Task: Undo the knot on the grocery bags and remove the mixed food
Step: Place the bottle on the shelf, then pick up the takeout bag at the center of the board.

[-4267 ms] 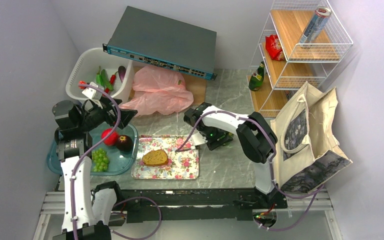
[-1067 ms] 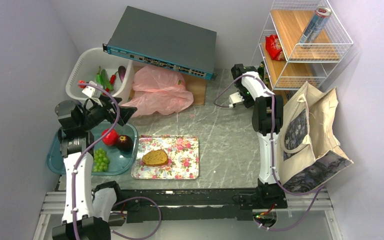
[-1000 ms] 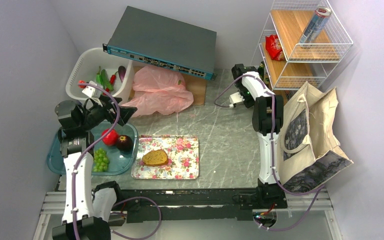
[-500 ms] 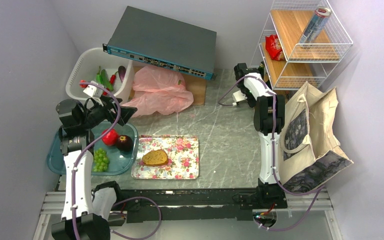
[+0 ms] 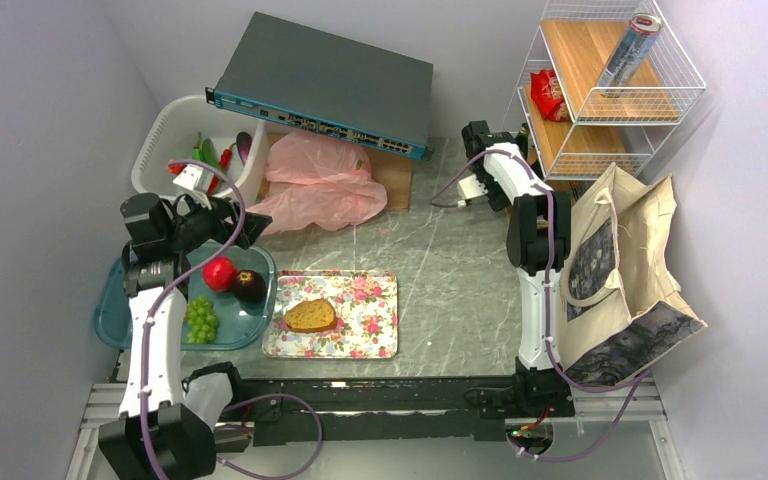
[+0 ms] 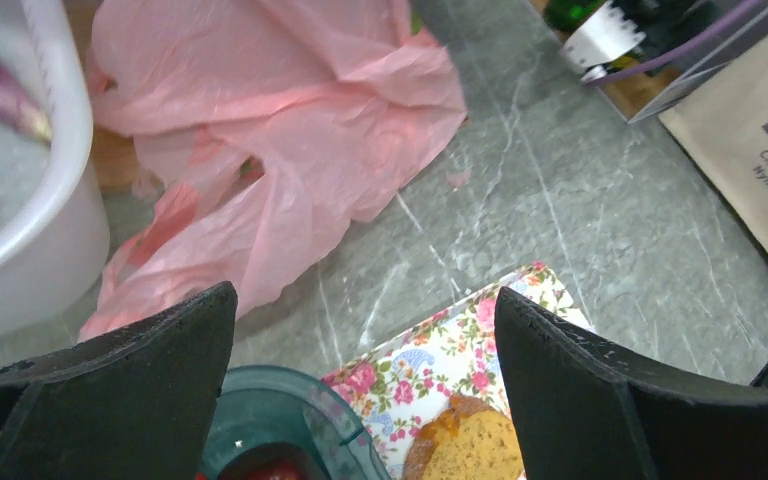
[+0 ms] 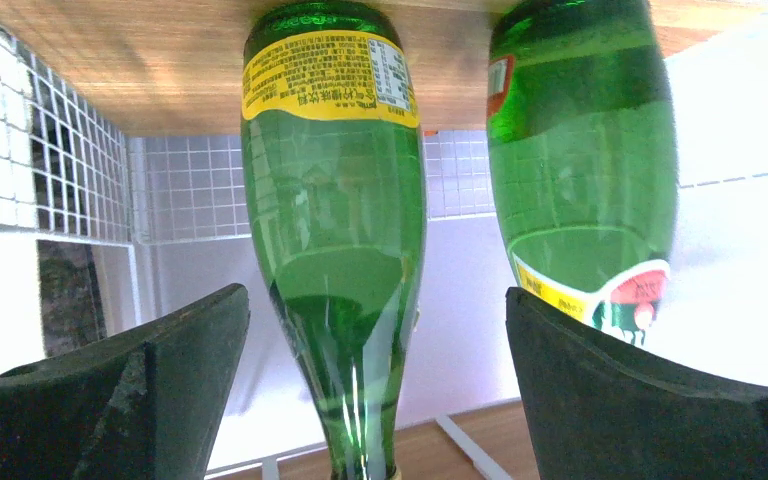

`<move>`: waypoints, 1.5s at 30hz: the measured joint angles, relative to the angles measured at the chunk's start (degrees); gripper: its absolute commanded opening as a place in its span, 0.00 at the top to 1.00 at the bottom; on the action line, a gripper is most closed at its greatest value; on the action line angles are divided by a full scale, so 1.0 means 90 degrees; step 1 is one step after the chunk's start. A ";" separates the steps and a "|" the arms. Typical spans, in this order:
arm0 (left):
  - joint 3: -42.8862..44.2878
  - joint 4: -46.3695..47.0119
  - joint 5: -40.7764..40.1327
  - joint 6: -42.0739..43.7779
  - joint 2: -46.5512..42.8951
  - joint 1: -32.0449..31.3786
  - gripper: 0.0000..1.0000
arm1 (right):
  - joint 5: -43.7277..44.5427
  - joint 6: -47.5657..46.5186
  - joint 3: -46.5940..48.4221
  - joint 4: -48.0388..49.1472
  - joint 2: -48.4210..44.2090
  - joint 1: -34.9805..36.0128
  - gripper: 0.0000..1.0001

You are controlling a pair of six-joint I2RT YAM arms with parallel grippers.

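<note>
The pink bag point(image 5: 320, 185) lies flat and open at the back; I see no knot on it. The beige tote point(image 5: 620, 270) stands at the right. Peppers and an eggplant point(image 5: 243, 147) lie in the white basket point(image 5: 165, 125). Apple point(image 5: 220, 272), plum point(image 5: 250, 287) and grapes point(image 5: 200, 320) sit in the teal tray point(image 5: 120, 320). Bread point(image 5: 310, 316) lies on the floral tray point(image 5: 370, 335). My right gripper point(image 7: 375, 400) is open around the neck of a green bottle point(image 7: 335, 250) on the wire shelf's bottom level. My left gripper point(image 6: 365, 390) is open and empty above the teal tray's edge point(image 6: 290, 400).
A second green bottle point(image 7: 580, 150) stands beside the first. The wire shelf point(image 5: 600, 120) holds a red snack packet point(image 5: 547, 95) and a silver can point(image 5: 632, 50). A grey network switch point(image 5: 325, 85) sits at the back. In the left wrist view the pink bag point(image 6: 260, 130) lies ahead.
My right arm has swung from the floral tray to the wire shelf with a green bottle and opened its jaws. My left gripper has shifted slightly to the right.
</note>
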 measured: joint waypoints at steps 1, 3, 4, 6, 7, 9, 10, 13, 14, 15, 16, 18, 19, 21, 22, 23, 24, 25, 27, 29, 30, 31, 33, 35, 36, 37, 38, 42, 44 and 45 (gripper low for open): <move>0.0015 -0.0100 -0.0104 0.0134 0.0119 -0.0002 0.01 | -0.0029 0.0051 0.0000 -0.0036 -0.0039 0.0024 0.00; 0.0053 -0.0274 -0.0333 0.0350 0.0372 -0.0056 0.00 | -0.0104 0.0187 0.0000 -0.0138 -0.0136 0.0102 0.00; 0.0092 -0.0355 -0.0444 0.0469 0.0491 -0.0097 0.01 | -0.0165 0.0262 -0.0007 -0.0180 -0.0182 0.0136 0.00; 0.0231 -0.0512 -0.0712 0.0755 0.0770 -0.0279 0.01 | -0.0274 0.0415 -0.0134 -0.0211 -0.0299 0.0192 0.00; 0.0294 -0.0532 -0.0816 0.0865 0.0886 -0.0379 0.01 | -0.0347 0.0505 -0.0240 -0.0238 -0.0372 0.0219 0.00; 0.0505 -0.0559 -0.1117 0.1192 0.1207 -0.0663 0.01 | -0.0491 0.0685 -0.0478 -0.0352 -0.0554 0.0304 0.00; 0.0590 -0.0544 -0.1217 0.1321 0.1348 -0.0770 0.01 | -0.0546 0.0770 -0.0578 -0.0398 -0.0627 0.0330 0.00; 0.0899 -0.0461 -0.1542 0.1758 0.1926 -0.1137 0.01 | -0.0792 0.1122 -0.1022 -0.0539 -0.0986 0.0498 0.00; 0.0993 -0.0432 -0.1620 0.1938 0.2144 -0.1263 0.01 | -0.0879 0.1263 -0.1202 -0.0556 -0.1132 0.0583 0.00; 0.1093 -0.0410 -0.1659 0.2169 0.2385 -0.1389 0.01 | -0.0974 0.1396 -0.1387 -0.0602 -0.1304 0.0687 0.00; 0.1200 -0.0420 -0.1683 0.2380 0.2603 -0.1523 0.01 | -0.1083 0.1537 -0.1576 -0.0663 -0.1484 0.0809 0.00; 0.1430 -0.0469 -0.1736 0.2834 0.3016 -0.1785 0.01 | -0.1287 0.1804 -0.1911 -0.0763 -0.1838 0.1018 0.00; 0.1598 -0.0529 -0.1775 0.3101 0.3245 -0.1945 0.01 | -0.1418 0.1960 -0.2064 -0.0826 -0.2021 0.1137 0.00; 0.1999 -0.0590 -0.1868 0.3606 0.3738 -0.2268 0.01 | -0.1666 0.2254 -0.2229 -0.0986 -0.2290 0.1311 0.00; 0.2203 -0.0639 -0.1940 0.3815 0.3961 -0.2407 0.01 | -0.1838 0.2433 -0.2263 -0.1090 -0.2419 0.1375 0.00; 0.2402 -0.0648 -0.2040 0.3993 0.4189 -0.2526 0.01 | -0.2016 0.2620 -0.2273 -0.1195 -0.2535 0.1421 0.00; 0.2579 -0.0668 -0.2157 0.4138 0.4393 -0.2628 0.01 | -0.2169 0.2766 -0.2273 -0.1268 -0.2635 0.1445 0.00; 0.2798 -0.0721 -0.2324 0.4291 0.4624 -0.2742 0.01 | -0.2370 0.2946 -0.2283 -0.1345 -0.2769 0.1474 0.00; 0.3208 -0.0763 -0.2679 0.4588 0.5119 -0.2931 0.12 | -0.2754 0.3269 -0.2358 -0.1443 -0.3099 0.1559 0.00; 0.3449 -0.0818 -0.2977 0.4860 0.5532 -0.3070 0.43 | -0.3143 0.3548 -0.2562 -0.1467 -0.3565 0.1654 0.00; 0.3509 -0.0908 -0.3062 0.4979 0.5668 -0.3121 0.56 | -0.3303 0.3653 -0.2669 -0.1467 -0.3786 0.1710 0.00; 0.3534 -0.1037 -0.3094 0.5173 0.5795 -0.3174 0.73 | -0.3504 0.3786 -0.2822 -0.1435 -0.4073 0.1787 0.00; 0.3342 -0.1207 -0.2873 0.5450 0.5785 -0.3237 0.96 | -0.3949 0.4099 -0.3111 -0.1353 -0.4697 0.1965 0.00; 0.2664 -0.1304 -0.2351 0.5792 0.5272 -0.3281 1.00 | -0.4517 0.4461 -0.3344 -0.1134 -0.5331 0.2113 0.00; 0.2288 -0.1394 -0.2089 0.5921 0.4879 -0.3322 1.00 | -0.4804 0.4641 -0.3466 -0.0971 -0.5668 0.2149 0.00; 0.1943 -0.1486 -0.1819 0.6003 0.4432 -0.3388 1.00 | -0.5088 0.4826 -0.3621 -0.0741 -0.6023 0.2174 0.00; 0.1673 -0.1608 -0.1515 0.6047 0.3905 -0.3502 1.00 | -0.5384 0.5030 -0.3820 -0.0459 -0.6411 0.2188 0.00; 0.1613 -0.1423 -0.0546 0.5921 0.2511 -0.4138 1.00 | -0.6064 0.5661 -0.4367 0.0437 -0.7298 0.2562 0.00; 0.1785 -0.1234 -0.0206 0.5795 0.2178 -0.4527 1.00 | -0.6380 0.5955 -0.4539 0.0913 -0.7419 0.2895 0.00; 0.1885 -0.1129 -0.0068 0.5710 0.2096 -0.4711 1.00 | -0.6516 0.6091 -0.4588 0.1158 -0.7397 0.3048 0.00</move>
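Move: Ahead and to the right of the open left hand, the pink bag's middle lies about 13 cm forward, 12 cm right and 20 cm below. From the left hand, the white basket is some 17 cm forward and 10 cm left, and the flowered tray 14 cm back and 15 cm right. From the right hand, the pink bag is roughly 46 cm left, 9 cm back and 5 cm lower; the near bottle stands 3 cm right and 1 cm back, the far bottle 8 cm beyond that bottle. Swooping forward and down some 16 cm each and 9 cm right, the left hand rolls its left side up, shuts on the pink bag and pinches it, then pulls it back, up and right, turning clockwise. Meanwhile the right hand, still open, backs off from the bottles, about 28 cm back and 27 cm left, rising 15 cm late and rolling over some 85 degrees to face the bag. ##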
